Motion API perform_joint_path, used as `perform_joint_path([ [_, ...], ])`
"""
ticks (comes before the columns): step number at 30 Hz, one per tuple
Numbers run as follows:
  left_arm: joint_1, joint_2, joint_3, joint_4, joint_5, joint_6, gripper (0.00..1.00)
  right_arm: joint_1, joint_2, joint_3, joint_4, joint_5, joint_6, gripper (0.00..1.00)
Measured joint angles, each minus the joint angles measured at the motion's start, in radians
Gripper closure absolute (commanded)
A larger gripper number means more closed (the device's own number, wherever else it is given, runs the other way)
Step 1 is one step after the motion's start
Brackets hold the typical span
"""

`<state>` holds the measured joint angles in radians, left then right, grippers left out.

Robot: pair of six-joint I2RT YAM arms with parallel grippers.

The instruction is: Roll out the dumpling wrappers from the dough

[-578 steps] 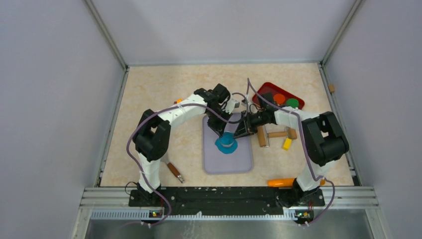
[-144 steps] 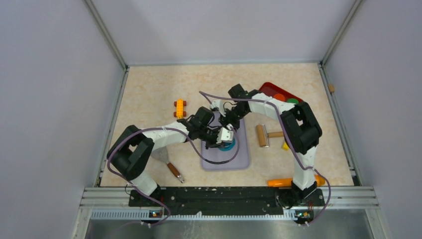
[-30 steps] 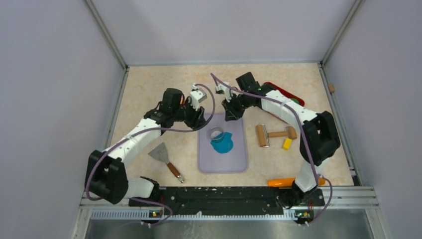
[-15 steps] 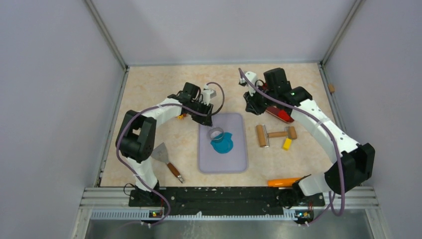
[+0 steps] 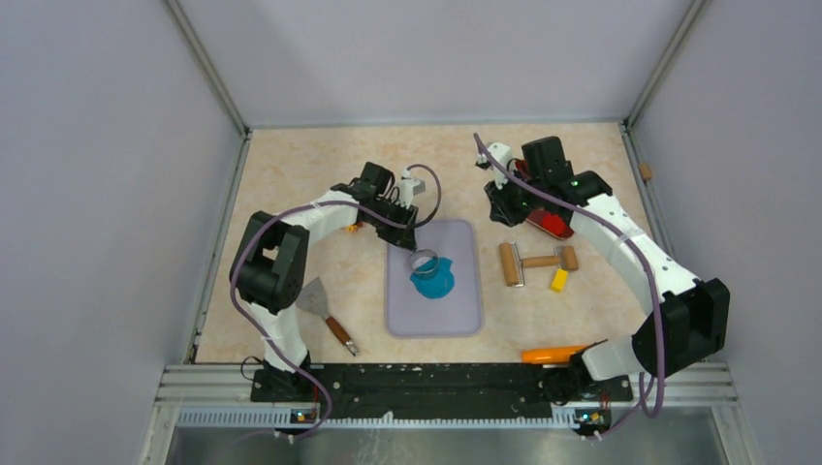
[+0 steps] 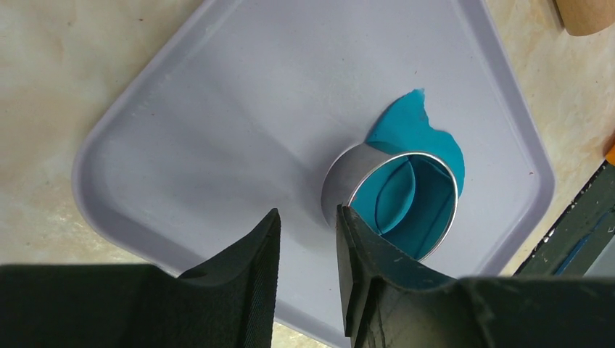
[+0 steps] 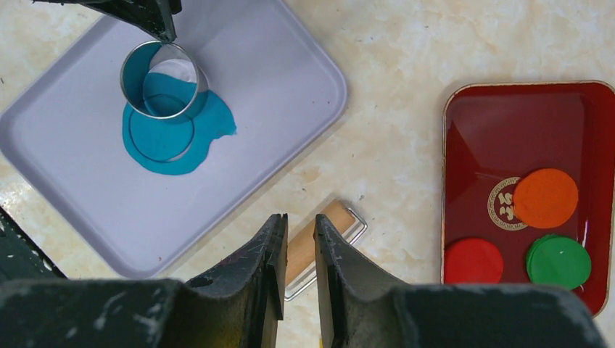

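Observation:
The teal dough (image 5: 436, 284) (image 7: 214, 123) lies flattened on the lavender mat (image 5: 456, 310) (image 6: 239, 109). A metal ring cutter (image 5: 423, 260) (image 6: 341, 185) stands on the dough's far edge. A round cut line marks one wrapper-sized disc (image 7: 161, 138) inside the patch. My left gripper (image 5: 415, 244) (image 6: 307, 212) hovers open at the cutter's rim, one fingertip (image 6: 344, 217) just beside the ring wall, nothing between the jaws. My right gripper (image 5: 502, 205) (image 7: 299, 217) hangs off to the right near the red tray, its jaws a narrow gap apart and empty.
A wooden roller (image 5: 511, 263) (image 7: 337, 216) lies right of the mat beside a yellow block (image 5: 559, 280). The red tray (image 7: 522, 123) holds orange (image 7: 545, 198), red (image 7: 473, 261) and green (image 7: 558, 262) discs. A scraper (image 5: 315, 298) lies left of the mat.
My left gripper moved right and down to the cutter's rim while its jaws narrowed. My right arm swung from the mat's far edge to above the red tray.

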<state>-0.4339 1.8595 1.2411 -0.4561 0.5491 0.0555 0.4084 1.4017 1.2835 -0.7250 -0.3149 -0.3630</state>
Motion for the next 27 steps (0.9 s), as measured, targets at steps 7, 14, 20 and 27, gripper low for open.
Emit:
perform_joint_path([
  [7, -0.001, -0.060, -0.056, 0.054, -0.006, -0.024, 0.60, -0.009, 0.000, -0.001, 0.000, 0.000, 0.001, 0.78],
  [14, -0.024, -0.082, -0.059, 0.064, 0.038, -0.014, 0.61, -0.014, 0.000, -0.014, 0.003, 0.000, 0.008, 0.78],
  [20, -0.032, -0.006, -0.025, 0.056, 0.016, -0.004, 0.71, -0.014, 0.000, -0.014, 0.005, -0.001, 0.009, 0.79],
  [27, -0.033, 0.008, -0.018, 0.031, 0.020, 0.013, 1.00, -0.014, 0.000, -0.014, 0.005, -0.002, 0.009, 0.79],
])
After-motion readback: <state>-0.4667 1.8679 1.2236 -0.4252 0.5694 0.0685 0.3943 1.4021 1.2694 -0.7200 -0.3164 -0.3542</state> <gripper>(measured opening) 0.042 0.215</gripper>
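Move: From the left hand the middle of the steel ring cutter, standing on the tray, lies about 3 cm right, 2 cm back and 2 cm below. The blue dough sheet, partly under the cutter, is centred some 4 cm right, 5 cm back and 4 cm down. The rolling pin's roller lies about 19 cm right and 2 cm back. From the right hand the cutter is roughly 14 cm left, 3 cm back and 15 cm below. Raise the left gripper about 2.5 cm beside the cutter, easing it back and to the right by a good centimetre, then lower it about 3 cm with fingers half open, so that they straddle the cutter's near wall at the rim. Keep the wrist's slant nearly unchanged, and shut the fingers to pinch the thin wall. ##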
